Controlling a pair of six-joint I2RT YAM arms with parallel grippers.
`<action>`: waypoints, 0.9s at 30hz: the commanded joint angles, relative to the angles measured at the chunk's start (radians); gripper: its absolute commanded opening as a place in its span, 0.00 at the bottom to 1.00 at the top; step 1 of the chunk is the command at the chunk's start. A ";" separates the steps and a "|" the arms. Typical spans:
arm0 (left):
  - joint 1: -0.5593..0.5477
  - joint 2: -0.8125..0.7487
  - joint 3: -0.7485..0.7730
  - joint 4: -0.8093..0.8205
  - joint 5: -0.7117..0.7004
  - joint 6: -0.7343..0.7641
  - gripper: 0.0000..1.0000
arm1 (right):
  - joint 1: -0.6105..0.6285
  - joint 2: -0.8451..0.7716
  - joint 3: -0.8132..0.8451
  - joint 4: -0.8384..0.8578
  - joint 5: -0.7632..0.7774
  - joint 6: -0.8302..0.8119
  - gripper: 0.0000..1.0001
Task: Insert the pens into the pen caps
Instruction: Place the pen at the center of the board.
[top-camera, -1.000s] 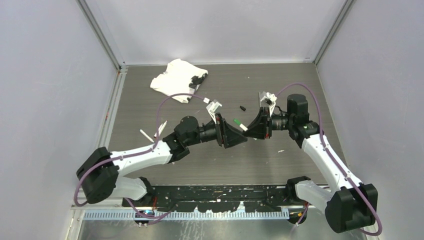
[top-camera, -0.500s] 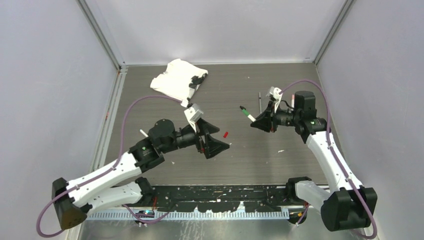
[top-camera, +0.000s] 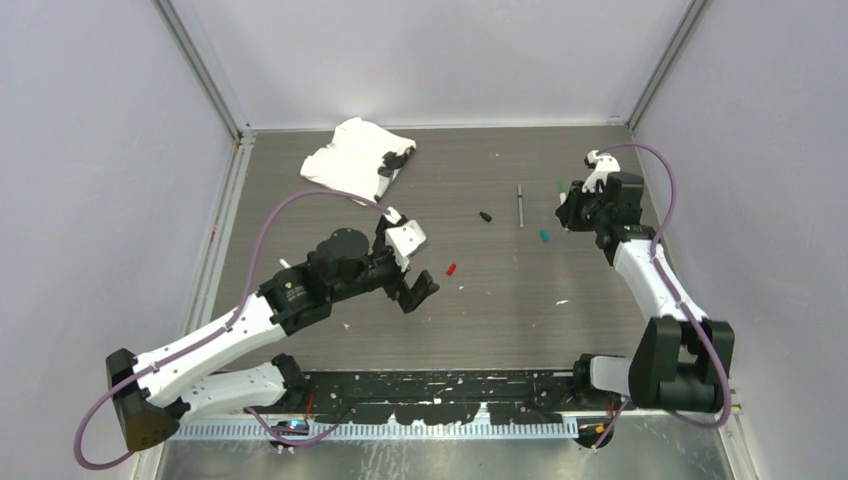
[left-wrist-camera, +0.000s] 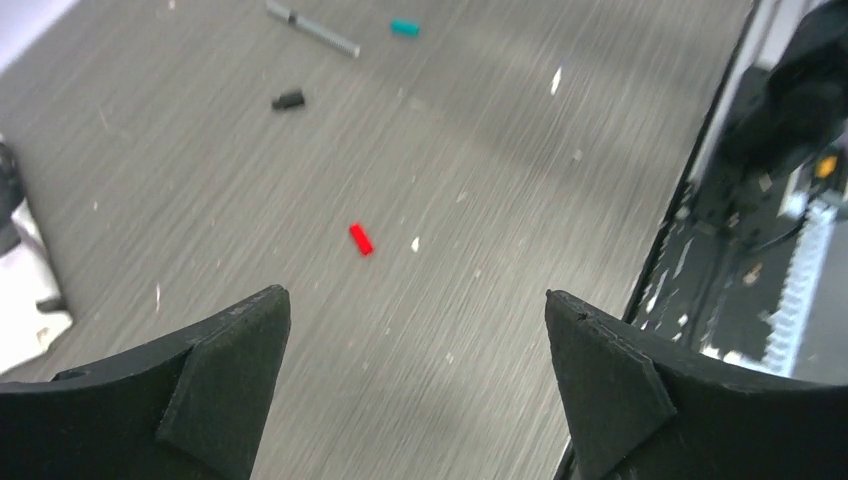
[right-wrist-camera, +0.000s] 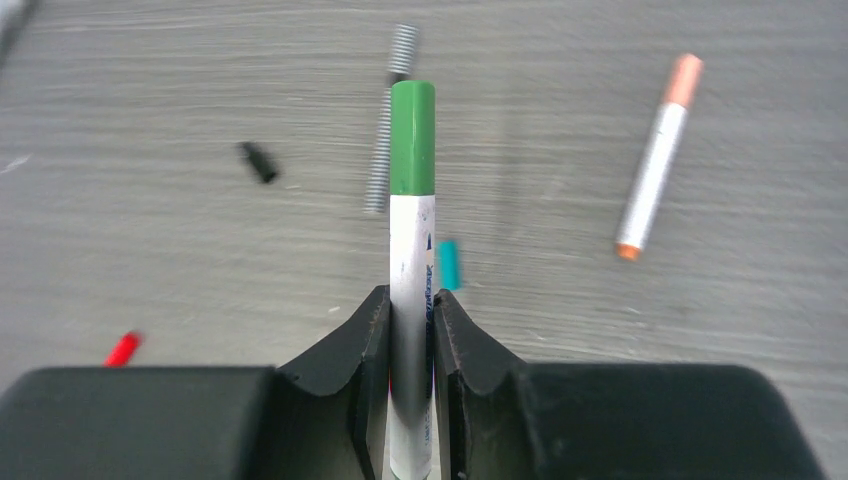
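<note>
My right gripper (right-wrist-camera: 412, 300) is shut on a white pen (right-wrist-camera: 412, 250) that wears a green pen cap (right-wrist-camera: 412, 135); in the top view this gripper (top-camera: 571, 206) hovers at the far right. My left gripper (left-wrist-camera: 415, 310) is open and holds nothing, left of centre above the table (top-camera: 420, 290). A red cap (top-camera: 451, 268) lies just beyond its fingers (left-wrist-camera: 361, 239). Loose on the table are a black cap (top-camera: 485, 216), a slim grey pen (top-camera: 520, 205) and a teal cap (top-camera: 544, 236). A pen with a salmon cap (right-wrist-camera: 655, 160) lies to the right in the right wrist view.
A crumpled white cloth (top-camera: 350, 160) with a dark object on it lies at the back left. White flecks dot the grey table (top-camera: 480, 310). The black base rail (top-camera: 440, 385) runs along the near edge, and grey walls enclose the table on three sides.
The grippers parted from the centre. My left gripper opened and drew back to the left. My right arm carried the green-capped pen to the far right. The red cap came into view.
</note>
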 joint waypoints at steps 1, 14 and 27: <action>-0.001 -0.059 -0.051 0.001 -0.083 0.071 1.00 | -0.002 0.121 0.076 0.076 0.305 0.046 0.10; -0.002 -0.070 -0.056 -0.003 -0.084 0.074 0.99 | -0.014 0.445 0.253 0.037 0.369 0.049 0.14; -0.002 -0.048 -0.063 -0.002 -0.094 0.098 0.99 | -0.048 0.668 0.398 -0.086 0.267 0.061 0.25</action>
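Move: The right hand, holding the green-capped pen, is heading for a bare spot of board about 7 cm ahead, 8 cm to its right and 15 cm below. Just past that spot lies the orange pen, some 11 cm ahead and 12 cm right of the hand; the dotted pen is about 12 cm ahead and 6 cm left, the teal cap 3 cm ahead and 1 cm right, all on the board. From the left hand the spot is roughly 25 cm ahead, 41 cm right and 26 cm lower. The right hand keeps its pinch on the green-capped pen and sinks about 13.5 cm while going forward and to the right some 7.5 cm each, down to just left of the orange pen, the last stretch almost straight down as the fingers tip downward and the wrist turns some 20 degrees clockwise. The empty left hand, still wide open, eases a few centimetres left and down early on, then all but stops. ##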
